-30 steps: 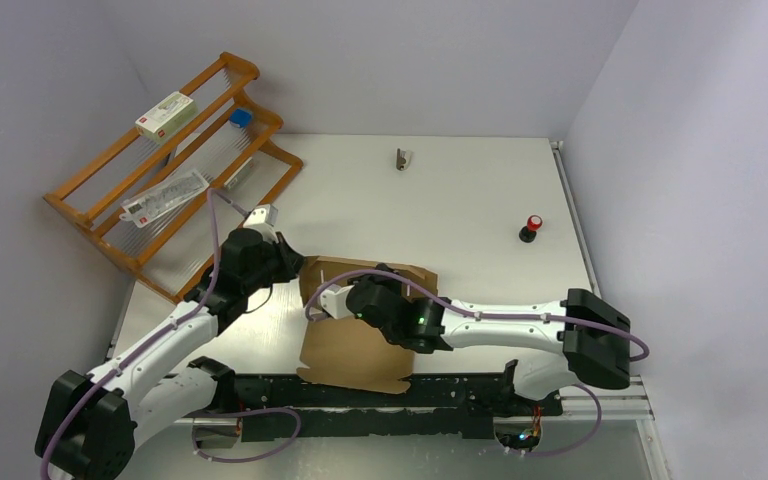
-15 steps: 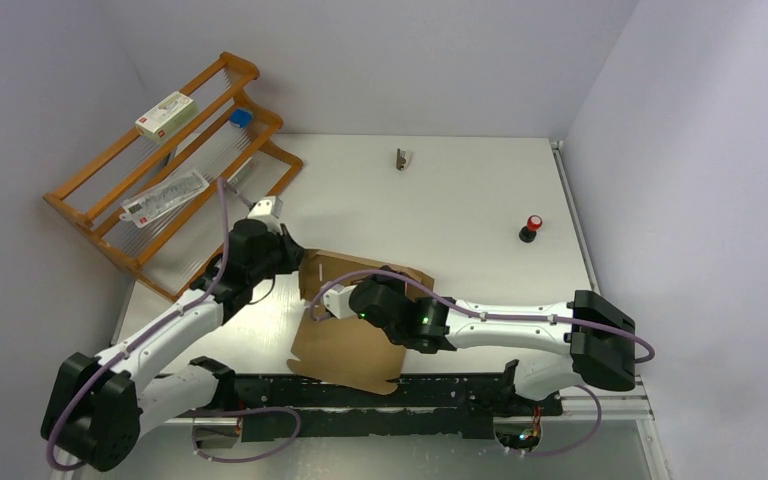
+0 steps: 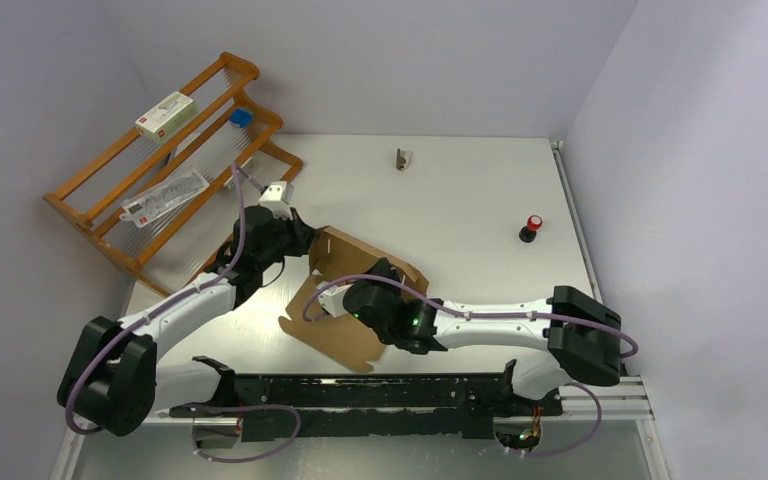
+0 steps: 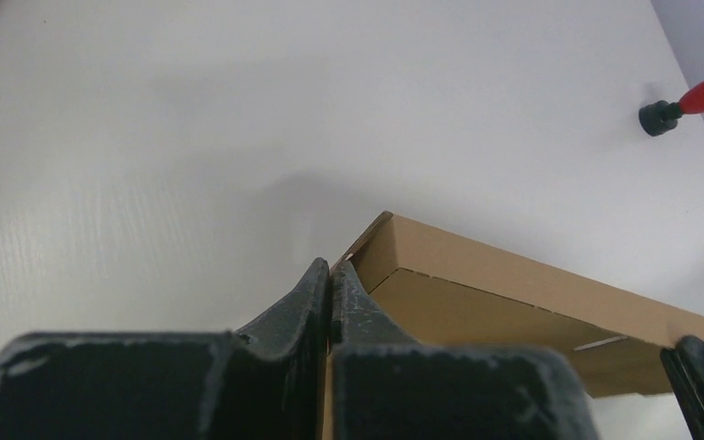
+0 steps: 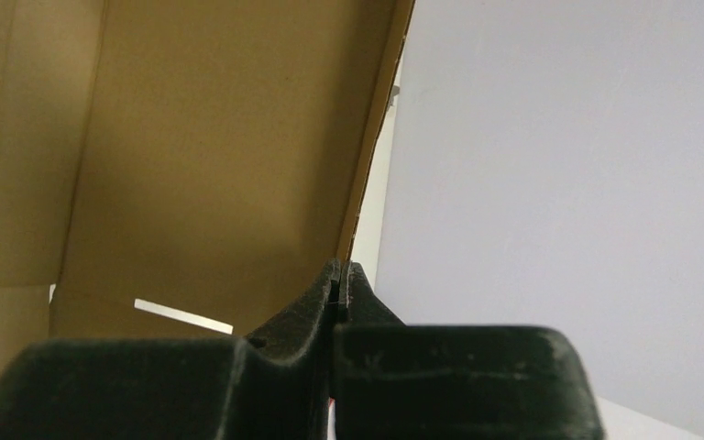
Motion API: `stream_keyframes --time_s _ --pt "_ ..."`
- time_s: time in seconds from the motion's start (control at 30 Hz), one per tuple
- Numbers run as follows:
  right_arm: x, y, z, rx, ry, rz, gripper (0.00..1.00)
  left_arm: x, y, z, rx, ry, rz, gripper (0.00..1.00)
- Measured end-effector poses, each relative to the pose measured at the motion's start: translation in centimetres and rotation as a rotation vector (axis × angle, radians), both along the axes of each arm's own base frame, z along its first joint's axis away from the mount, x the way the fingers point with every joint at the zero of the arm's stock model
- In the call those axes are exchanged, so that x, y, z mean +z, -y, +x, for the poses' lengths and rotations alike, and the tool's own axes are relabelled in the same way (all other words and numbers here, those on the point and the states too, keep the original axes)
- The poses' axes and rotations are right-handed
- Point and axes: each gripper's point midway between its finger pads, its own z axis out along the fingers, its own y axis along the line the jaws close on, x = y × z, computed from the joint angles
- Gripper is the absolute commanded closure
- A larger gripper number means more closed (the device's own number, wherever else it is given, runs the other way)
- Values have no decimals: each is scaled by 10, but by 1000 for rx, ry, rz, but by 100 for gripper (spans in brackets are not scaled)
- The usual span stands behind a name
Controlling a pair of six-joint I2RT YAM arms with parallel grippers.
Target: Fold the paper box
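Note:
The paper box [image 3: 343, 335] is a brown cardboard sheet with its flaps partly raised, lying tilted just beyond the arm bases. My left gripper [image 3: 309, 244] is shut on the box's far left corner. In the left wrist view the fingertips [image 4: 331, 273] pinch a thin wall, and the folded box [image 4: 522, 284] runs off to the right. My right gripper [image 3: 380, 272] is shut on the edge of an upright panel. In the right wrist view that panel [image 5: 220, 156] rises from the closed gripper [image 5: 340, 278] and shows a narrow slit.
A wooden rack [image 3: 110, 205] stands at the back left and holds a white carton [image 3: 166, 114], a blue item [image 3: 241, 117] and a flat packet [image 3: 165, 197]. A small clip [image 3: 401, 159] lies at the back. A red-capped knob [image 3: 531, 228] sits near the right wall.
The box has swung and shifted away from the table's near edge, and its far side has lifted. My left gripper moved farther back with it. My right gripper closed on the panel edge.

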Motion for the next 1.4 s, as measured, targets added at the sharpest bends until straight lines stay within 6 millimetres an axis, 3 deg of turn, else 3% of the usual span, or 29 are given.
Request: stream_keyframes --time_s 0.33,0.7,0.9,1.1,1.27,1.4 --pt "-13 12 -3 -23 32 -59 100 7 0 -17 -23 34 -60 86" --pt "-17 5 -15 -1 91 -137 100 -4 -3 -31 -21 21 -90 81" --pt "-22 5 -18 7 108 -175 100 -5 -6 -39 -19 25 -109 69" --pt "-25 6 -18 -1 124 -212 100 10 -10 -43 -7 65 -124 60" --pt "-26 7 -19 -2 124 -220 100 17 -20 -40 21 98 -107 53" --pt "-26 9 -19 -4 124 -230 100 21 -42 -29 89 123 -87 51"
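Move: My left hand already pinches the upper edge of the paper box's left side flap, the flap's middle about 2 cm back, 1 cm right and 3 cm below the fingertips. The box's far left corner is about 3 cm ahead and 3 cm right; the big front panel lies some 18 cm back, 4 cm right and 10 cm lower. From my right hand, shut at the far rim, the flap is about 14 cm left, 2 cm ahead and a little lower, and the box's far right corner roughly 7 cm right and 3 cm back. I let go of the side flap with my left hand and draw back about 4 cm with the fingers opening gradually to roughly half, then swing left and up, clear of the flap. My right hand stays shut on the far rim and eases about 2.5 cm down and 2 cm back, rolling its left side down some 15 degrees. ##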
